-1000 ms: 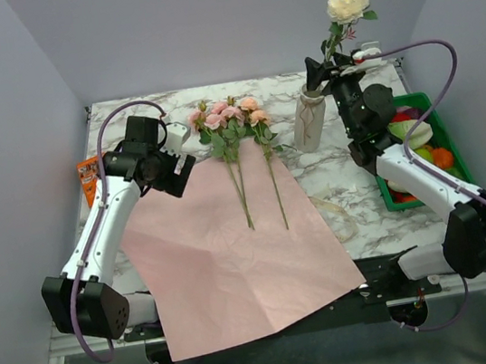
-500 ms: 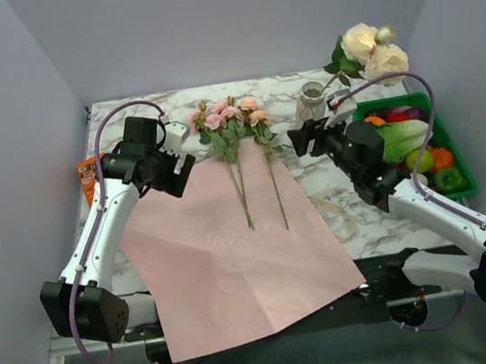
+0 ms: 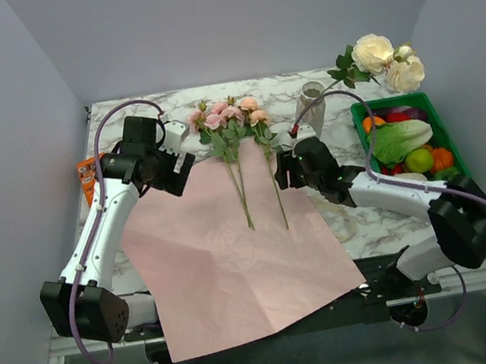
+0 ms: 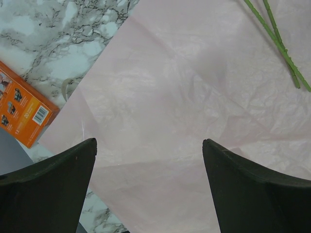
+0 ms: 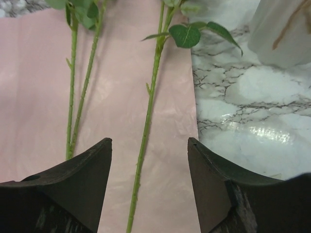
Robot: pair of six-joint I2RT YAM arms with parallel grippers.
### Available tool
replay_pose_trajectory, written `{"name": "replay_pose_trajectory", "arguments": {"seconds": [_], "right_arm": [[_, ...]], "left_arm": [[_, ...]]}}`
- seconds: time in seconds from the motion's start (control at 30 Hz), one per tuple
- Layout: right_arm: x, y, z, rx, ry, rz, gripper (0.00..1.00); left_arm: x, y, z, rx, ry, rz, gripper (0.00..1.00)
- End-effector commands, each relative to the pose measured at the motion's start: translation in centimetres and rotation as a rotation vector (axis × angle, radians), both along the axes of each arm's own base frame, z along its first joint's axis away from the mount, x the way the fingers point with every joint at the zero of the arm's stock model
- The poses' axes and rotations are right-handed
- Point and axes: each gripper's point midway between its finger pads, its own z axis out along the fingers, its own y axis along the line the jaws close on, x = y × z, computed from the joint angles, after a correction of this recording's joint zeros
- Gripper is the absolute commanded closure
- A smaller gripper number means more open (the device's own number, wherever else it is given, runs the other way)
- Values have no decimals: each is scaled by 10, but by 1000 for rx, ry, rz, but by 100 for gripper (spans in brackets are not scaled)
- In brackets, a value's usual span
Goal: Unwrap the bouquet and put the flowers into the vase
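The bouquet lies unwrapped. Its pink paper (image 3: 227,258) is spread flat, with pink and peach flowers (image 3: 229,115) lying at its far edge, stems toward me. To their right stands the cream vase (image 3: 312,98), holding cream roses (image 3: 375,52) that lean to the right. My right gripper (image 3: 282,169) hangs low and open over the paper's right edge. In the right wrist view one green stem (image 5: 146,121) lies between the right gripper's (image 5: 149,145) jaws, untouched, and the vase (image 5: 284,34) shows at the upper right. My left gripper (image 3: 177,169) is open above the paper's left corner, nothing in it (image 4: 149,145).
A green crate (image 3: 455,164) of vegetables sits at the right edge. An orange box (image 3: 89,177) lies at the left edge, also in the left wrist view (image 4: 22,109). A beige ribbon (image 3: 339,213) lies on the marble right of the paper.
My right arm left the cream roses at the vase and swung down and left to the stems on the paper. The cream roses tipped to the right. The left arm stayed still.
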Motion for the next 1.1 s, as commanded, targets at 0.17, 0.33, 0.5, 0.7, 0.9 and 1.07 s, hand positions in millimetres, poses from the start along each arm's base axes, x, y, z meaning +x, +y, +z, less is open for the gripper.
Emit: {"name": "replay_pose_trajectory", "arguments": {"seconds": [0.17,0.33,0.5,0.7,0.9,1.07], "right_arm": [[41,12,-36,-84,75,-160,31],[62,30,-49,-155,136,-140,35],[70,34,-67,-246,224,-145,42],[82,35,-77,-319,246,-156,50],[79,35,-93,-355,311,-154,59],[76,42,-94,-290,302,-146,65]], "left_arm": [[0,-2,-7,-10,16,-13,1],[2,-1,-7,-2,14,-19,1],[5,1,-9,6,20,-19,1],[7,3,-11,12,25,-19,1],[9,4,-10,14,23,-19,1],[10,5,-11,15,26,-17,1]]}}
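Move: The upper part of the peach rose's stem, where its leaves begin, lies about 8 cm ahead of the right hand, 4 cm to its left and some 10 cm below. The pink roses lie roughly 10 cm to the left of that spot, at much the same depth. The vase stands about 16 cm ahead of the right hand and 8 cm to its right, its middle a few centimetres below. From the left hand, the peach stem spot is about 11 cm ahead, 24 cm to the right and 19 cm below. The right hand reaches forward about 9 cm and a little left while sinking, first mainly outward up the length of the peach rose's stem, then almost straight down to its leafy part, some 9 cm lower in all. On the way down the fingers tip about 15 degrees further towards the table, the hand's left side rolls down by about as much, and the gap closes from wide to roughly a third open, so that the stem comes between the two fingertips without being pinched yet. ##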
